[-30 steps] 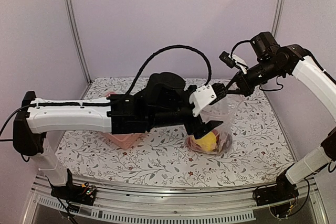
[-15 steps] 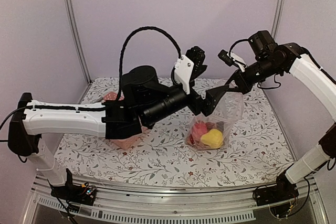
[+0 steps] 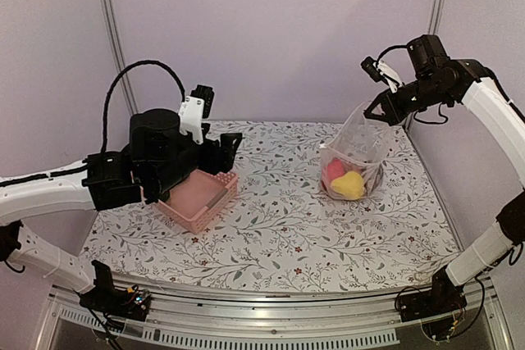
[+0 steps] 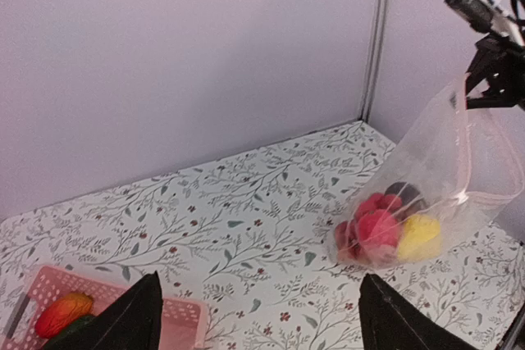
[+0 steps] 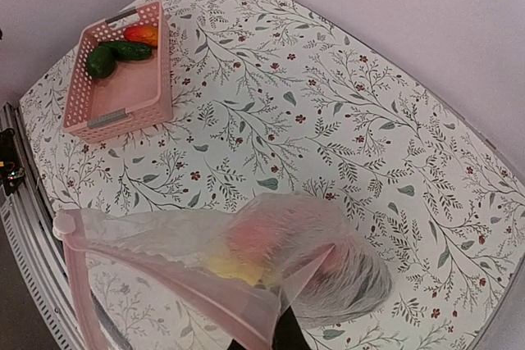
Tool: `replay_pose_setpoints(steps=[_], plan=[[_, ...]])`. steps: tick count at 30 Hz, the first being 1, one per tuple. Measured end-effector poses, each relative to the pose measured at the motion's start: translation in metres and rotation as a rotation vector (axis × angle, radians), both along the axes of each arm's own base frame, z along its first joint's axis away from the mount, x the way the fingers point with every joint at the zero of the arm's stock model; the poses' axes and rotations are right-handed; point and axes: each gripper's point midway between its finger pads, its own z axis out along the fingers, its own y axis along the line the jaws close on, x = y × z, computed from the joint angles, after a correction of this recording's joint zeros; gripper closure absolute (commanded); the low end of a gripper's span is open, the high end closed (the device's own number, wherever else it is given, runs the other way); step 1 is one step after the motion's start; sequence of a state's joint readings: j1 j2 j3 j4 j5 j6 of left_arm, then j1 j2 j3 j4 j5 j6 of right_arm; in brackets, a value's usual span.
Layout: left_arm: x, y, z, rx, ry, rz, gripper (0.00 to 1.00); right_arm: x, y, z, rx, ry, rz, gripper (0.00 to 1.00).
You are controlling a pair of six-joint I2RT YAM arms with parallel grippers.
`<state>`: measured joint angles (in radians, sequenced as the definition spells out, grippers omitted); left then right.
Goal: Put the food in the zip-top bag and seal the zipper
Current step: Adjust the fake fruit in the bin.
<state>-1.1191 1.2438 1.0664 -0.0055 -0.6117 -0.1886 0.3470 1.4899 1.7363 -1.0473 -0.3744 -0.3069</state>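
Note:
The zip-top bag (image 3: 354, 149) hangs upright at the right of the table, its bottom resting on the cloth. My right gripper (image 3: 382, 110) is shut on its top edge. Inside lie food pieces: a red bunch (image 3: 334, 171), a yellow piece (image 3: 349, 187) and a dark one (image 4: 404, 192). In the right wrist view the pinkish zipper (image 5: 164, 280) runs along the bag's mouth, which gapes open. My left gripper (image 3: 228, 147) is open and empty above the pink basket (image 3: 193, 198). An orange-red piece (image 5: 141, 34) and green pieces (image 5: 102, 61) lie in the basket.
The flowered cloth (image 3: 271, 219) covers the table between basket and bag. Metal frame posts (image 3: 111, 30) stand at the back corners, with a plain wall behind. The right arm's cable (image 3: 426, 116) loops near the bag's top.
My left arm has pulled back from the bag's mouth to the left, above the basket. The right gripper has lifted the bag slightly back and to the right.

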Motion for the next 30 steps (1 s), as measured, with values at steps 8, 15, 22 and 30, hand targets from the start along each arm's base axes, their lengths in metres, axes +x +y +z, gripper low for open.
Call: replay_pose_setpoints(steps=[8, 15, 22, 30], plan=[[0.039, 0.137, -0.087, 0.02, 0.266, 0.365, 0.15, -0.001, 0.0, -0.025, -0.011, 0.034, 0.001, 1.0], [0.065, 0.195, -0.158, 0.075, 0.497, 0.579, 0.15, -0.012, -0.003, -0.032, -0.008, 0.039, 0.005, 1.0], [0.081, 0.224, -0.218, 0.164, 0.703, 0.696, 0.13, -0.02, -0.003, -0.03, 0.011, 0.03, 0.02, 1.0], [0.097, 0.233, -0.238, 0.166, 0.793, 0.728, 0.13, -0.027, -0.002, -0.031, 0.024, 0.03, 0.031, 1.0]])
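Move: The avocado in the bin lies about 25 cm to the left of the left hand, 11 cm ahead and 30 cm lower. Just beyond it is the cucumber, some 22 cm left and 15 cm ahead of the hand, then the red-orange fruit, 20 cm left and 20 cm ahead, both equally low. From the right hand, holding the bag's rim, the avocado is about 55 cm left, 3 cm ahead, 30 cm below. Open left hand swings 35 cm down, left and forward towards the avocado, pitching down; right eases bag down-back. ##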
